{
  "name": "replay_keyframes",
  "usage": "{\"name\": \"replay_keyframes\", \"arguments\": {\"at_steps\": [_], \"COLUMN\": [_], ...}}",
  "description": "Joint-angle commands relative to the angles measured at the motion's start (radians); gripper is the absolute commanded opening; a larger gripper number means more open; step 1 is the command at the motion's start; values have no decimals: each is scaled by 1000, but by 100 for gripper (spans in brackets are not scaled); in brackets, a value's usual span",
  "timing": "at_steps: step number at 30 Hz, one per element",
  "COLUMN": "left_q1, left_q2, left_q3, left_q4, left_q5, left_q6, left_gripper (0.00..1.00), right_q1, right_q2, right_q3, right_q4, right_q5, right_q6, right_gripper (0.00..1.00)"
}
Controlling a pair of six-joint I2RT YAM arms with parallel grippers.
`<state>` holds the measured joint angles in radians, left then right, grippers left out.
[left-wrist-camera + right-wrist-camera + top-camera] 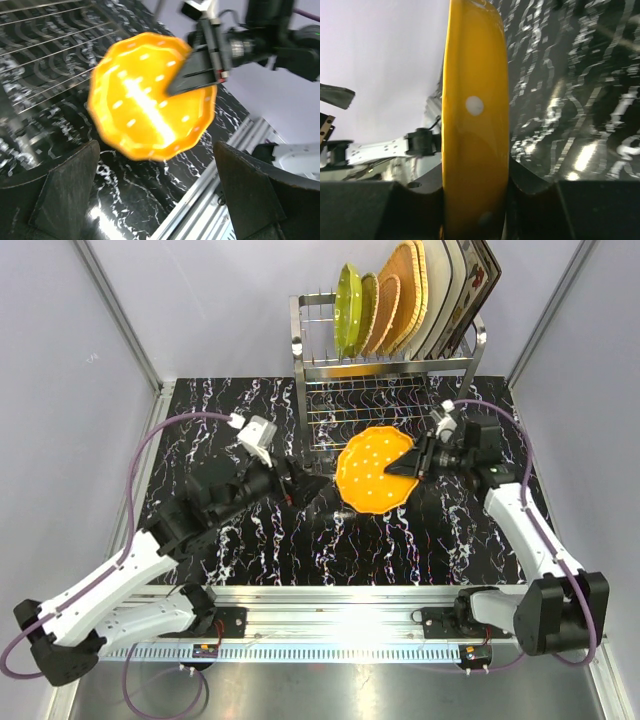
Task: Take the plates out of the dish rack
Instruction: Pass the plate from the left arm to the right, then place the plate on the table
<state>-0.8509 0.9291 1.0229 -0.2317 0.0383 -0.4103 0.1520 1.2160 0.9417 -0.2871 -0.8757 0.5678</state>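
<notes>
My right gripper (408, 468) is shut on the right rim of a round orange dotted plate (370, 470) and holds it in front of the dish rack (385, 365), above the table. The plate shows edge-on between the fingers in the right wrist view (475, 125) and face-on in the left wrist view (150, 95). My left gripper (298, 485) is open and empty, just left of the plate. On the rack's top tier stand a lime-green plate (347, 308), orange woven plates (400, 295), cream square plates (447, 285) and a flower-patterned one (480, 285).
The table (250, 530) is black marble-patterned. The rack's lower grid shelf (350, 410) is right behind the held plate. Grey walls close in the back and sides. A metal rail (330, 625) runs along the near edge.
</notes>
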Motion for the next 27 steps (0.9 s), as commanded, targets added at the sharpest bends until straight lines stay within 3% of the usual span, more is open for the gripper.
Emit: {"name": "replay_keyframes", "arguments": {"at_steps": [1,6,13,22,27], "left_q1": [16,33,41,46,49], "left_q2": [-81,-216,-296,-306,-329], "left_q3": [-47,-135,-207,-234,-264], "left_q4": [32,19,11,6,14], "left_q5": [-173,-261,-345,-364,-370], "left_q6": [-44,-77,-140,-142,-150], "left_gripper": [99,99,99,99,99], "right_q1": [-87,-192,-353,-505,-611], "right_q2": [-85,-147,-147,-26,114], "right_q3": [48,45,17,52,75], "right_q4": [-51,-227,-362,-445,-454], "right_q5": [-66,-25,58,95,34], "right_q6": [-169,-360,-385,-417,-443], "right_gripper": [0,0,0,0,0]}}
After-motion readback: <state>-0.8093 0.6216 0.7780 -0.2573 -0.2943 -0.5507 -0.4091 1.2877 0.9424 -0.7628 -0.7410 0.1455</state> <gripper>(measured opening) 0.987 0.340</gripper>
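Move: The yellow plate is already in the right hand's grip, its middle about 8 cm left of that hand, 2 cm ahead and 3 cm below. The bare counter to which it is being carried lies some 22 cm right, roughly level fore and aft, about 20 cm below. The rack's right front foot is about 15 cm ahead, 10 cm right and 20 cm below. From the empty left hand, the plate is around 14 cm right, 7 cm ahead and 9 cm below. Rightward and then increasingly downward, the right hand carries the pinched plate about 18 cm across in front of the rack towards the bare right-hand counter, sinking some 9 cm, turning clockwise while its fingertips dip, grip unchanged. The left hand, still wide open, draws off left from the plate by roughly 9 cm, dropping slightly and turning counter-clockwise. ##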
